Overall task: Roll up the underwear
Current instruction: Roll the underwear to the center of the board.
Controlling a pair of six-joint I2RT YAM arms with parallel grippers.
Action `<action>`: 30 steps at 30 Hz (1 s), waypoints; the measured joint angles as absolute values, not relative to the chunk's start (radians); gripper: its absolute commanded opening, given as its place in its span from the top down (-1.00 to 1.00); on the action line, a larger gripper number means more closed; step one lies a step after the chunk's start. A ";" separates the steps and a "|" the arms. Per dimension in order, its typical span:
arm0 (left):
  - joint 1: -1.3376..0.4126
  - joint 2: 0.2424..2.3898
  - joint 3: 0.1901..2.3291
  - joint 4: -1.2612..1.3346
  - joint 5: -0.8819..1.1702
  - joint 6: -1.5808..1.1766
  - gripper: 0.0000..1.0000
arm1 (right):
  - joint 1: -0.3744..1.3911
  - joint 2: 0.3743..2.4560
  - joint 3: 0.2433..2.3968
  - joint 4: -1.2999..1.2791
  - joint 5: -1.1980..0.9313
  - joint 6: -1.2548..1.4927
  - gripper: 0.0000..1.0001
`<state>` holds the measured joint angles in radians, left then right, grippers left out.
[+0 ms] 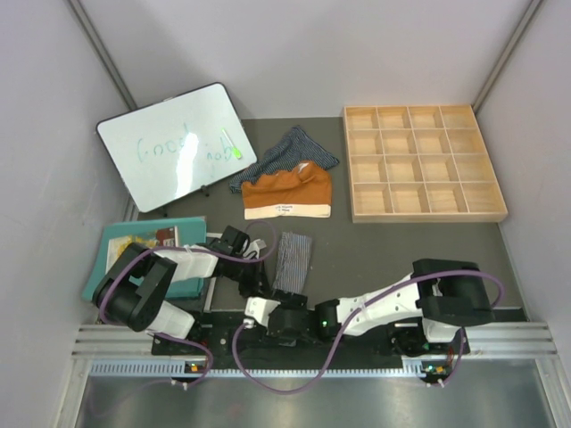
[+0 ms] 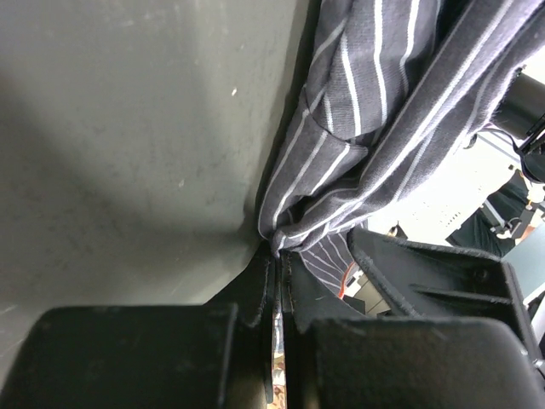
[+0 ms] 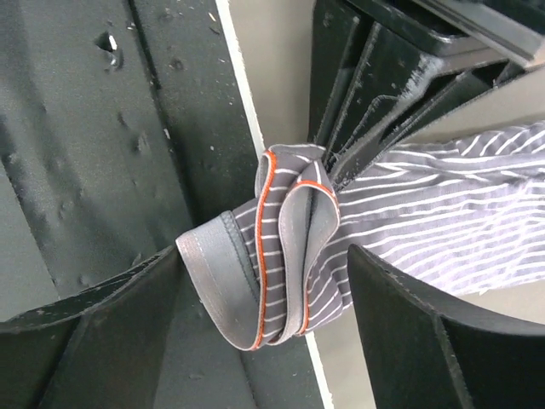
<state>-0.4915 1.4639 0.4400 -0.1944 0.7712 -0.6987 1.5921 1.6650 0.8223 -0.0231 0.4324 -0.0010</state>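
The grey pinstriped underwear [image 1: 293, 257] lies on the dark mat just ahead of the arm bases. My left gripper [image 1: 256, 275] is shut on one edge of it, and the cloth bunches out of the closed fingertips [image 2: 278, 254]. In the right wrist view its near end [image 3: 294, 256] is folded over itself in a loose roll with a grey, orange-piped waistband. My right gripper [image 3: 264, 277] stands open around this roll, one finger on each side. The left gripper's fingers [image 3: 366, 145] pinch the cloth just behind it. The rust-orange underwear [image 1: 287, 193] and the dark navy striped underwear [image 1: 287, 150] lie further back.
A whiteboard [image 1: 172, 144] leans at the back left. A wooden tray with several compartments [image 1: 421, 162] sits at the back right. A teal mat [image 1: 118, 239] lies at the left under the left arm. Grey walls close in both sides.
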 measured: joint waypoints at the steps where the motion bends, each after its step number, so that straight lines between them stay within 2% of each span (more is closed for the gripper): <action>1: -0.492 1.464 0.440 -0.196 0.771 -0.698 1.00 | 1.594 1.669 0.826 -0.024 0.433 -0.006 -0.31; 4: -0.492 1.464 0.443 -0.202 0.771 -0.690 1.00 | 1.597 1.686 0.837 -0.022 0.426 -0.019 -0.04; 12: -0.492 1.464 0.443 -0.225 0.775 -0.676 1.00 | 1.598 1.698 0.842 -0.018 0.370 -0.022 0.35; 22: -0.492 1.464 0.443 -0.242 0.782 -0.656 1.00 | 1.566 1.698 0.851 -0.033 0.287 -0.019 0.53; 23: -0.492 1.464 0.443 -0.243 0.782 -0.655 1.00 | 1.565 1.698 0.852 -0.034 0.286 -0.019 0.72; 26: -0.492 1.464 0.443 -0.245 0.785 -0.653 1.00 | 1.559 1.698 0.853 -0.036 0.275 -0.015 1.00; 30: -0.492 1.462 0.443 -0.245 0.784 -0.651 0.98 | 1.546 1.694 0.853 -0.039 0.250 0.002 1.00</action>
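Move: The underwear's rolled, orange-trimmed end lies between the right hand's open fingers, its middle about 2 cm back, 2 cm to the left and 2 cm below the hand point. The still-flat striped strip runs forward from it, its middle some 10 cm ahead and 2 cm right of the right hand, with the orange garment about 29 cm straight ahead. From the left hand, the rolled end is some 6 cm back and 3 cm right, slightly lower. The right hand eases back and a little down and left, about 2 cm in all, onto the rolled near end of the underwear, its wrist tipping some 10 degrees so the fingers point more steeply down, while the wide-open fingers close to about a quarter and pinch the roll from front and back. The left hand keeps its shut fingers on the strip's left edge just ahead of the roll and shifts back about 1 cm towards the right hand. ##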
